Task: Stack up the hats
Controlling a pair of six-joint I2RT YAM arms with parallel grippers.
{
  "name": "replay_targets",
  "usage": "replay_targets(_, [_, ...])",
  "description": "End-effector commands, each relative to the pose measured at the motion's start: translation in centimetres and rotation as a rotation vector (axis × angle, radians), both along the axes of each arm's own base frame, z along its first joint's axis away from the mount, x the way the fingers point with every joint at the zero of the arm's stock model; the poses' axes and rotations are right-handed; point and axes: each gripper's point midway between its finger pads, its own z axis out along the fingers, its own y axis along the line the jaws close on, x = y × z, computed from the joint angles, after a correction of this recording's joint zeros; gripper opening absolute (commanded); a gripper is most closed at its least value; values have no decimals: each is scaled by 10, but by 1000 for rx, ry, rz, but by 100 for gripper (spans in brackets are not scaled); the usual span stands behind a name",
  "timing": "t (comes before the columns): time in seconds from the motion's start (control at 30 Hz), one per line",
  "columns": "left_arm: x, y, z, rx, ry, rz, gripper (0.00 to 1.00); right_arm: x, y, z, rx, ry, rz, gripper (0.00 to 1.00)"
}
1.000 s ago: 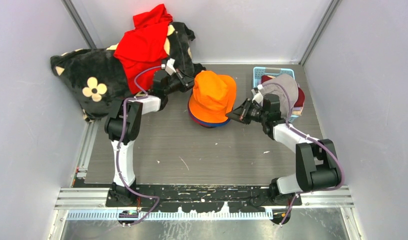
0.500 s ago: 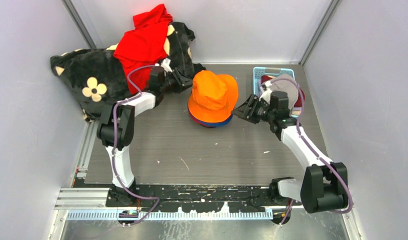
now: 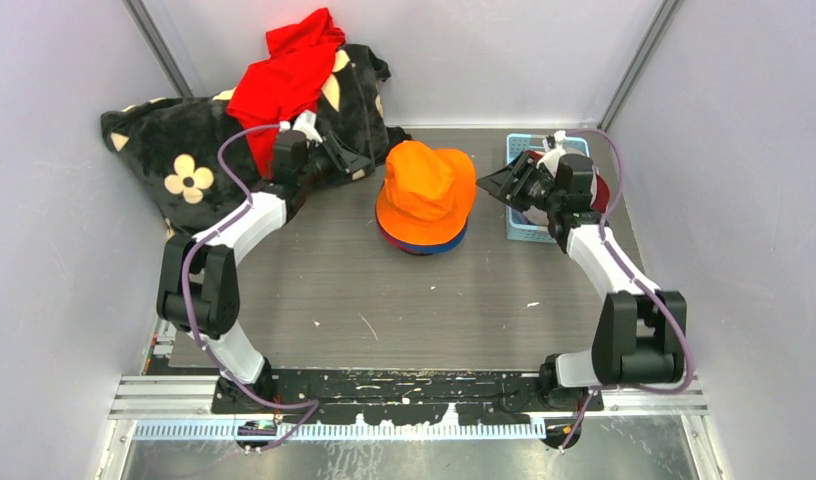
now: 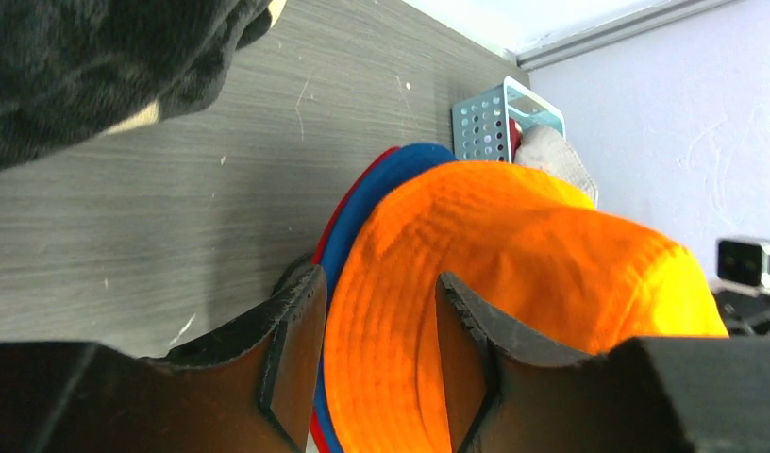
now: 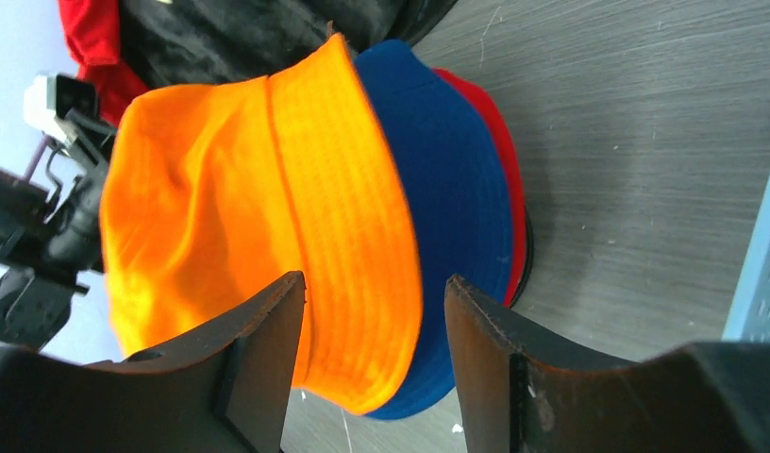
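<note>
An orange hat (image 3: 424,185) tops a stack at the middle of the table, with a blue hat's brim (image 3: 424,246) and a red hat's brim (image 5: 510,189) showing beneath it. My left gripper (image 3: 362,166) hovers just left of the stack, open, its fingers (image 4: 296,330) apart from the orange brim (image 4: 400,311) seen beyond them. To the right of the stack, in front of the basket, my right gripper (image 3: 497,186) is open and holds nothing. A grey hat (image 4: 557,160) and a maroon hat (image 3: 602,192) lie in the basket.
The light blue basket (image 3: 525,228) stands at the back right, partly covered by my right arm. A black blanket with cream flowers (image 3: 174,150) and a bright red garment (image 3: 284,75) are heaped at the back left, close behind my left arm.
Both grippers opened, let go of the orange hat's brim and drew away from it, the left toward the blanket and the right toward the basket. The orange hat stays on the stack.
</note>
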Motion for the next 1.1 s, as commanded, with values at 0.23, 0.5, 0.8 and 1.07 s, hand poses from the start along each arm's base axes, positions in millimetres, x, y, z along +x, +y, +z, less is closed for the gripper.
replay_targets(0.23, [-53, 0, 21, -29, -61, -17, 47, 60, 15, 52, 178, -194, 76, 61])
replay_targets(0.5, [-66, -11, 3, -53, -42, -60, 47, 77, 23, 51, 240, -182, 136, 61])
replay_targets(0.8, [-63, -19, -5, -56, -32, -78, 47, 81, 28, 40, 271, -162, 169, 60])
replay_targets(1.07, [-61, -22, -11, -55, -20, -85, 47, 78, 41, 27, 296, -124, 218, 55])
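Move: The orange hat tops the stack, its middle about 7 cm back and 12 cm right of the left hand, roughly 5 cm lower; from the right hand it lies level fore-and-aft, some 14 cm left and 5 cm lower. The blue hat sits just under it, about 4 cm lower still. The blue basket is roughly 14 cm right and 6 cm ahead of the right hand, 16 cm below. Keeping both grippers open, draw the left one back about 7 cm and then down some 3 cm, level with the left side of the orange brim. Meanwhile reach the right one forward about 8 cm, easing left towards the brim's far right part, with a dip and small rise ending at its starting height; roll its left side up some 15 degrees and turn it slightly counter-clockwise. ##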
